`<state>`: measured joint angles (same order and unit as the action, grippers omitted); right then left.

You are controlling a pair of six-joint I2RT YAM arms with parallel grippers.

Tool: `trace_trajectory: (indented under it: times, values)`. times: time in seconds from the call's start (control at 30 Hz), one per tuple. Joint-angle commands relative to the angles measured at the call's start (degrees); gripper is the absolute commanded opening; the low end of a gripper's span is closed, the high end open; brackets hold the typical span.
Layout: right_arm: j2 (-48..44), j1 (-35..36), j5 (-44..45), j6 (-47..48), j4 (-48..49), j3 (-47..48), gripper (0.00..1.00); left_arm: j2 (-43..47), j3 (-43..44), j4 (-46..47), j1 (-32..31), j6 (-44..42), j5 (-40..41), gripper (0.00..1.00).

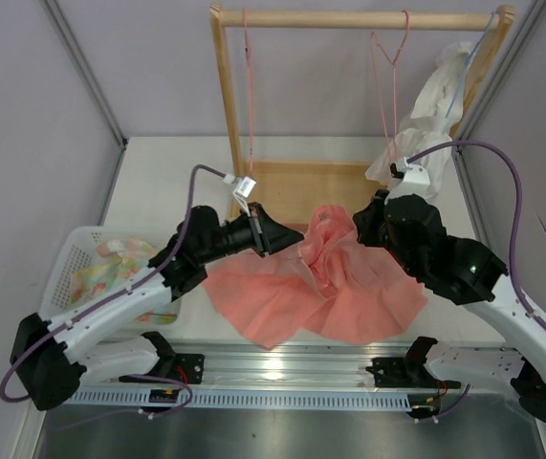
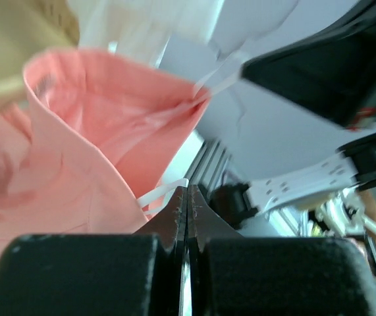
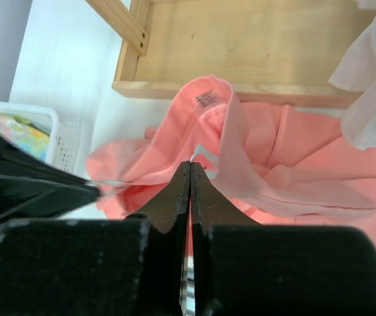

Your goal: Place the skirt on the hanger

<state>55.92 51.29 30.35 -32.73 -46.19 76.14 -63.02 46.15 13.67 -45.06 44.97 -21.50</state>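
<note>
The salmon-pink skirt [image 1: 349, 287] lies bunched on the table, its waist raised between my two grippers. My left gripper [image 1: 290, 239] is shut on a thin white loop [image 2: 160, 195] at the skirt's waist; the skirt [image 2: 76, 151] fills the left of the left wrist view. My right gripper [image 1: 362, 228] is shut on another white loop [image 3: 201, 153] beside the waistband of the skirt [image 3: 293, 151]. The skirt's waist runs between the two grippers. Two pink wire hangers [image 1: 390, 76] [image 1: 249, 96] hang empty from the wooden rail [image 1: 349, 17].
A white garment [image 1: 425, 105] on a pale blue hanger [image 1: 471, 59] hangs at the rail's right end, close behind my right arm. The rack's wooden base [image 1: 301, 180] lies behind the skirt. A white basket [image 1: 79, 251] holding pastel patterned cloth stands at the left.
</note>
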Motion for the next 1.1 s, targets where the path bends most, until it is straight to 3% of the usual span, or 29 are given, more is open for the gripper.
trace_trajectory:
  times: [0.0,0.4,0.6,0.87,1.07]
  values:
    - [0.7,0.4,2.5,2.3,0.3,5.2,0.0,6.8,-0.3,4.8,3.1,3.1,-1.3,0.0]
    - [5.8,-0.5,3.7,7.5,-1.0,19.6,0.0,17.5,-1.0,7.7,12.8,10.0,0.7,0.0]
    - [7.9,-5.7,3.1,10.1,-2.1,26.8,0.0,18.8,1.8,7.9,20.2,13.8,0.2,0.0]
    - [8.8,-15.9,-4.9,11.0,-3.3,29.3,0.0,16.4,1.9,13.7,32.5,21.5,-7.0,0.0]
    - [8.2,-17.9,-6.8,10.4,-3.4,27.6,0.0,16.4,2.1,13.3,35.6,21.7,-8.7,0.0]
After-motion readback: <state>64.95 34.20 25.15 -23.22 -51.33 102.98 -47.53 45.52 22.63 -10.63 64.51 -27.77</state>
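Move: Each hand already pinches a white hanging loop of the skirt, the hands about 10 cm apart, the skirt's body some 18 cm below the left hand and 5 cm to its right. From the left hand, the left pink hanger is roughly 25 cm ahead, 9 cm left, 18 cm higher; from the right hand, 22 ahead, 19 left, 14 higher. The right pink hanger is about 22 cm ahead and 5 right of the right hand, the white dress 18 ahead and 14 right. Keeping their pinch on the loops, both shut grippers lift the waistband about 12 cm while drawing its ends apart: the left hand travels some 16 cm left, the right rises first, then swings 6 cm right. Both also ease forward, nearer the rack; the left fingers tip up and swing forward by 20 to 25 degrees, the right ones level about 10 degrees. ##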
